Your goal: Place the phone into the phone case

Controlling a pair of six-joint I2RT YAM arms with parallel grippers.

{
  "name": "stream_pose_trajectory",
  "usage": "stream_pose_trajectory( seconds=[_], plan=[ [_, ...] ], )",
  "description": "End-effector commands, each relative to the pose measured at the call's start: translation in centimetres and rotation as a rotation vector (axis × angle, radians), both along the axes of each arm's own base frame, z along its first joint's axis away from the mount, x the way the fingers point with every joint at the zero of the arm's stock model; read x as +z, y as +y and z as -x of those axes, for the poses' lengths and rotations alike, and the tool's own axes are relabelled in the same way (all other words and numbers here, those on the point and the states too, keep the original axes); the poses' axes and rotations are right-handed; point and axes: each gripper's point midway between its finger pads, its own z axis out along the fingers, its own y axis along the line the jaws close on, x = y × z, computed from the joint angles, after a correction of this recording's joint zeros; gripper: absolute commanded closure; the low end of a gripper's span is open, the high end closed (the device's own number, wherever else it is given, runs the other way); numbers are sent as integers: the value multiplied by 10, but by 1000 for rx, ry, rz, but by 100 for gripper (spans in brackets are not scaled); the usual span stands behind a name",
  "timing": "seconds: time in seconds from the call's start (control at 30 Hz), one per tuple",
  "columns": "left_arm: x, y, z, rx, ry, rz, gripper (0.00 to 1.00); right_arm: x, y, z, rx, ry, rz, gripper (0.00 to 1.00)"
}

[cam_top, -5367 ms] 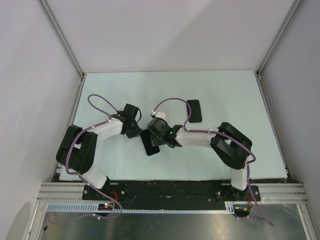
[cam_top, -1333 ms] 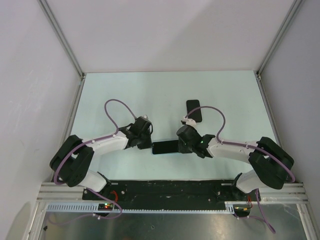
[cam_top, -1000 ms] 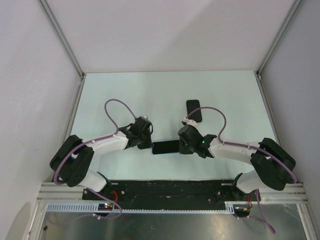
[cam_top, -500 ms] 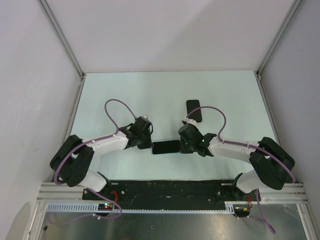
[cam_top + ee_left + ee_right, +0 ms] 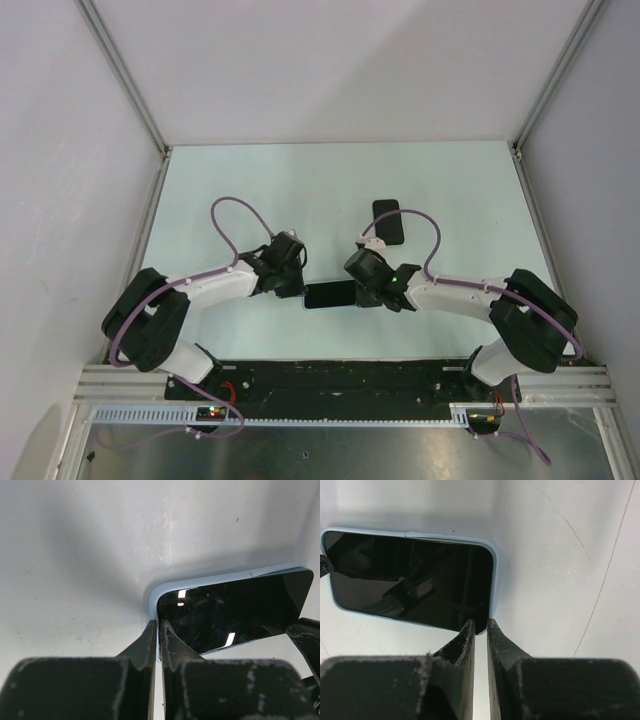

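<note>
The phone [image 5: 330,294] is a dark glossy slab lying flat and crosswise near the table's front, inside the pale-blue rim of the phone case [image 5: 210,579]. My left gripper [image 5: 302,293] is at its left end. In the left wrist view that gripper [image 5: 158,625] is shut on the case's end rim, one finger outside it and one over the screen [image 5: 225,612]. My right gripper [image 5: 360,295] is at the right end. In the right wrist view it [image 5: 480,625] straddles the case's near corner [image 5: 493,555], jaws nearly together, with the phone [image 5: 410,585] beyond.
A second plain black slab [image 5: 388,222] lies farther back, just behind the right wrist and under its purple cable [image 5: 425,235]. White walls enclose the table on three sides, and the metal base rail [image 5: 330,380] runs along the front.
Over the last second my right jaws have narrowed at the case's right corner, and that wrist has shifted slightly left. The left gripper and phone have stayed put. Much earlier the phone lay tilted.
</note>
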Motion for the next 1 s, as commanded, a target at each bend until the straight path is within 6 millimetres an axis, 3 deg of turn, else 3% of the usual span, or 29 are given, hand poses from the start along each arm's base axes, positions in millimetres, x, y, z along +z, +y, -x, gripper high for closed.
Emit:
stream_pose_trajectory(
  seconds=[0.0,0.37,0.57,0.7,0.8,0.97],
  plan=[
    [5,-25,-5,-36,-8,78,94,-75,-5,48,61,181,107,100],
    [7,-28,-6,-42,-11,85,94,-94,-16,60,63,214,205,100],
    [9,-28,-7,-44,-17,87,94,-85,-17,57,62,192,210,100],
    [12,-28,-7,-46,-26,89,94,-53,-8,37,49,121,125,88],
    [14,-27,-9,-45,-37,89,93,-16,0,16,36,42,34,73],
    [21,-27,-13,-46,-59,93,93,35,1,-14,14,-76,-71,58]
  ],
)
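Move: The phone lies crosswise in its pale case between the hands. From the right hand, at its near right corner, the phone's middle is about 7 cm left and 3 cm ahead, under a centimetre below the fingertips. The black slab beyond it is some 23 cm ahead of that hand and 8 cm to its right. From the left hand, at the left end, the phone's middle is roughly 7 cm right and 1 cm ahead. Down first, barely 1 cm, the right hand keeps pressing its nearly shut fingertips on the phone's near right corner, its left side dipping about 10 degrees. It then rolls back and rises nearly 2 cm off the corner as its fingers part slightly. The left hand stays put, still braced at the case's left end. ##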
